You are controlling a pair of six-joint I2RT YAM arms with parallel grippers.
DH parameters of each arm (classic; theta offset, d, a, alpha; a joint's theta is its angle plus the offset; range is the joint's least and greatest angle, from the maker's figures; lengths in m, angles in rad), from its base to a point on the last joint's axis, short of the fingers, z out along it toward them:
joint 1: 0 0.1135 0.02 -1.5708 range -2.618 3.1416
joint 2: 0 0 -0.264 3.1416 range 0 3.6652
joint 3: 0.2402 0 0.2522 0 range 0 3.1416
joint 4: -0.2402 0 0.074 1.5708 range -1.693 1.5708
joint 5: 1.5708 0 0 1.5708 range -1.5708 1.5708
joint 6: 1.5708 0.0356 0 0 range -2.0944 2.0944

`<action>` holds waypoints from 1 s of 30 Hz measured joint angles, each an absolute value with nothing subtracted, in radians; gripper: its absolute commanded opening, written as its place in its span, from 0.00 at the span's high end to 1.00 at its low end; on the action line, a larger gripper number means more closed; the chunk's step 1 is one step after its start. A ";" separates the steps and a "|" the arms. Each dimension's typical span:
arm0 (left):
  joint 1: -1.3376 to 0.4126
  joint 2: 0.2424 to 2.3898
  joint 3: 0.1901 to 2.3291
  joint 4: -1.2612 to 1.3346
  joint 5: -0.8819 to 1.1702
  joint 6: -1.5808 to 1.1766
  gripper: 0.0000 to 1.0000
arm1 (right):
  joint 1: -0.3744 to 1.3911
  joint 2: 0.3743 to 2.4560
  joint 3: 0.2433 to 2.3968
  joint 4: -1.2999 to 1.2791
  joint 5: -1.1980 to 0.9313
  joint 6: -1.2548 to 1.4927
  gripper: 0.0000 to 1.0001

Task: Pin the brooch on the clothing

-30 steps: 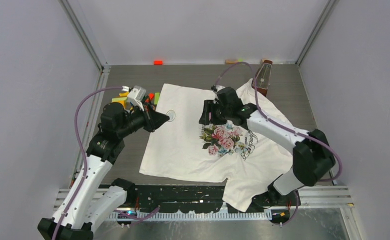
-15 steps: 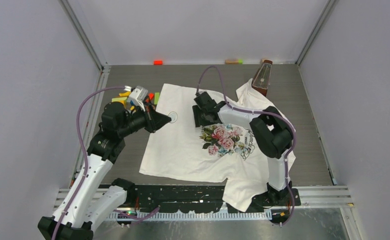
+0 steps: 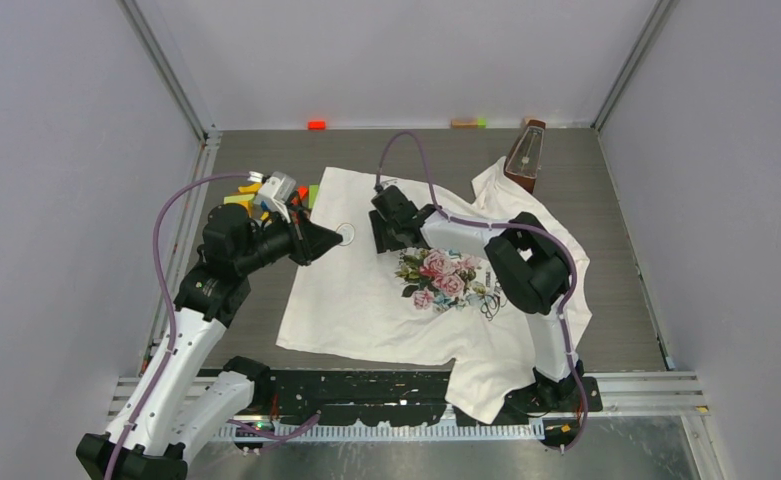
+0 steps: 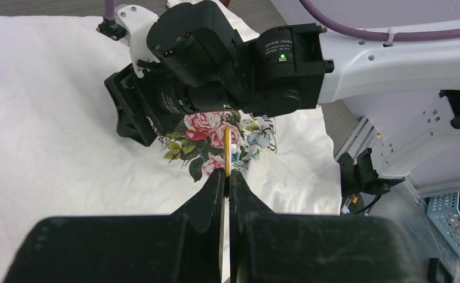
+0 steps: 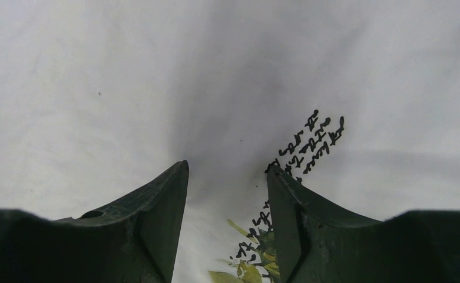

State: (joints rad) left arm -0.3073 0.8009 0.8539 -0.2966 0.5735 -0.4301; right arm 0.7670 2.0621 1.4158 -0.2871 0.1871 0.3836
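Note:
The clothing is a white T-shirt with a pink-rose print, spread flat on the table. My left gripper hovers over the shirt's left part, shut on the brooch, a small ring with a thin gold edge. In the left wrist view the brooch sticks out edge-on beyond the closed fingertips of my left gripper. My right gripper stands open, pointing down at the cloth just above the rose print, a short gap right of the brooch. White fabric, dark lettering and some green-yellow leaves of the print show between the fingers of the right gripper.
A brown wooden metronome stands at the back right beside the shirt's sleeve. Coloured blocks lie behind my left wrist. An orange block and a tan-green piece sit by the back wall.
My right arm has moved a little left, bringing its gripper down close to the cloth. The rose print has shifted slightly left. The left arm has hardly moved.

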 measured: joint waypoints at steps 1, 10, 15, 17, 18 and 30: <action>-0.307 0.801 0.854 -0.297 0.574 -0.429 1.00 | 0.770 2.064 1.416 -0.278 0.181 0.392 0.43; -0.307 0.801 0.854 -0.297 0.577 -0.428 1.00 | 0.820 2.118 1.488 -0.240 0.123 0.441 0.42; -0.305 0.801 0.854 -0.297 0.576 -0.427 1.00 | 0.834 2.139 1.546 -0.301 0.113 0.440 0.37; -0.305 0.798 0.852 -0.298 0.573 -0.424 1.00 | 0.833 2.136 1.556 -0.342 0.114 0.434 0.34; -0.305 0.794 0.850 -0.298 0.569 -0.418 1.00 | 0.829 2.131 1.557 -0.363 0.115 0.426 0.31; -0.295 0.782 0.846 -0.309 0.523 -0.384 1.00 | 0.548 1.765 1.395 -0.546 0.123 0.374 0.29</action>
State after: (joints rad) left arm -0.2951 0.7818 0.8463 -0.3088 0.5232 -0.3840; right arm 0.5480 1.7645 1.3952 -0.5465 0.1230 0.3744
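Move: Under the right hand's open fingertips lies the plain patch of clothing they already rest on, about 1 cm below the hand point. The small script lies some 4 cm to its right and 2 cm back, the floral print about 13 cm right and 10 cm back. The clothing's left edge is roughly 15 cm to the hand's left, level with it. From the left hand, that patch lies about 14 cm ahead, 9 cm right and 27 cm below. Dragging the clothing leftward under its spread fingertips, the right hand slides about 6 cm left, easing slightly back. It then reverses, opens its fingers wider, comes free of the cloth and swings quickly right, some 15 cm, while rising about 9 cm, to end over the area beyond the floral print. The left hand keeps its grip on the brooch. ##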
